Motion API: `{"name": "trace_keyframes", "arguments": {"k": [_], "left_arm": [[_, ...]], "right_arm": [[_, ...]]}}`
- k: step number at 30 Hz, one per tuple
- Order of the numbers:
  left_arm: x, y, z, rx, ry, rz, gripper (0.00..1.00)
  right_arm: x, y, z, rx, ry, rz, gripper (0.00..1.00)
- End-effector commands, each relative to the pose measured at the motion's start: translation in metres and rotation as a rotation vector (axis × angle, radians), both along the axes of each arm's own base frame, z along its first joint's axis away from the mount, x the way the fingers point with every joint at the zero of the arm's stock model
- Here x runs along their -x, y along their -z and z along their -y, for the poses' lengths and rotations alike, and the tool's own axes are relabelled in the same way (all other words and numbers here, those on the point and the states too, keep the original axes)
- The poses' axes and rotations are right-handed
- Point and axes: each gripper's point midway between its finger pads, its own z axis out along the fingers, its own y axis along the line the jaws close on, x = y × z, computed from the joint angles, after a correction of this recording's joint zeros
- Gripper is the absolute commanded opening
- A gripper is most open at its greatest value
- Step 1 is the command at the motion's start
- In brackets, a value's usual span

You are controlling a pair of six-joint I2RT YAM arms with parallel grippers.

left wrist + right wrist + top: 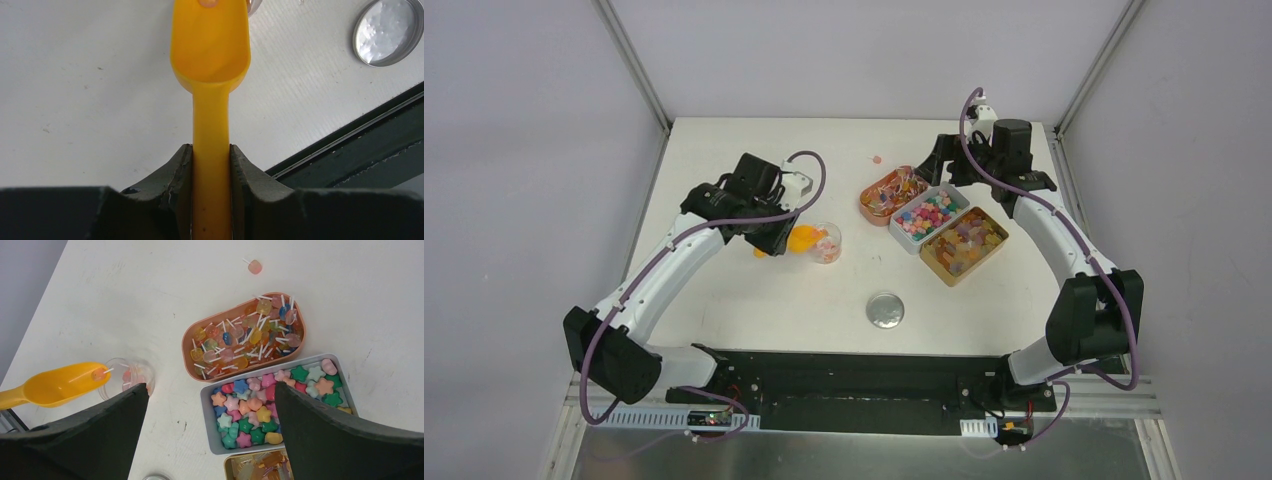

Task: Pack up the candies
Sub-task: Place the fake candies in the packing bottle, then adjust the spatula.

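My left gripper [211, 150] is shut on the handle of the orange scoop [210, 45], whose bowl [802, 240] is held at the rim of a small clear jar [826, 243]. One lollipop candy [98, 373] lies at the scoop's tip, right at the jar [127, 377], which holds a few pink candies. Three open tins hold more candies: tiny lollipops in the peach oval tin [187, 347], pastel stars in the grey tin [206, 405], amber gummies in the gold tin [964, 246]. My right gripper [211, 386] hangs open above the tins, empty.
A round silver lid [885, 310] lies on the table in front of the jar, near the black base rail. One stray pink candy [255, 266] lies on the table behind the peach tin. The cell's walls close off the back and sides.
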Motion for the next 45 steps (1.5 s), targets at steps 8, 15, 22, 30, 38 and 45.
{"name": "trace_keyframes", "arguments": {"k": [8, 15, 22, 30, 38, 45], "left_arm": [[-0.001, -0.023, -0.006, -0.028, -0.003, 0.002, 0.00], [-0.001, -0.021, -0.010, -0.092, -0.023, -0.029, 0.00], [-0.009, -0.030, -0.001, -0.081, 0.003, -0.003, 0.00], [-0.036, -0.071, 0.017, 0.042, 0.048, 0.223, 0.00], [-0.084, -0.081, 0.049, 0.097, 0.149, 0.379, 0.00], [-0.117, -0.086, 0.086, 0.184, 0.228, 0.434, 0.00]], "right_arm": [[-0.003, -0.019, 0.005, 0.001, 0.050, 0.060, 1.00], [-0.005, -0.018, 0.010, 0.001, 0.091, 0.032, 1.00], [-0.001, -0.013, -0.003, -0.034, 0.022, 0.001, 0.99], [0.018, -0.048, -0.048, -0.314, -0.151, -0.052, 0.82], [0.021, -0.063, -0.084, -0.573, -0.250, -0.149, 0.21], [0.024, -0.060, -0.117, -0.594, -0.346, -0.180, 0.01]]}}
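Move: The bottle stands about 10 cm right of the left gripper and 4 cm ahead, its middle some 13 cm lower; the lollipop tray lies about 25 cm right and 16 cm ahead, the lid 24 cm right and 10 cm back. From the right gripper the bottle is about 20 cm left and 12 cm back, 17 cm below. The lollipop tray is 5 cm to that hand's left and 1 cm ahead, the star-candy tray 4 cm right and 4 cm back. Keep the left gripper's hold on the yellow scoop with its tip at the bottle mouth, lift a little and tilt slightly, then carry the scoop forward about 9 cm, right and up some 5 cm each, towards the lollipop tray, tipping the fingers outward. Late on, swing the right gripper about 10 cm left and slightly up above that tray, rolling its left side up some 30 degrees, and close its open fingers fully on nothing. ##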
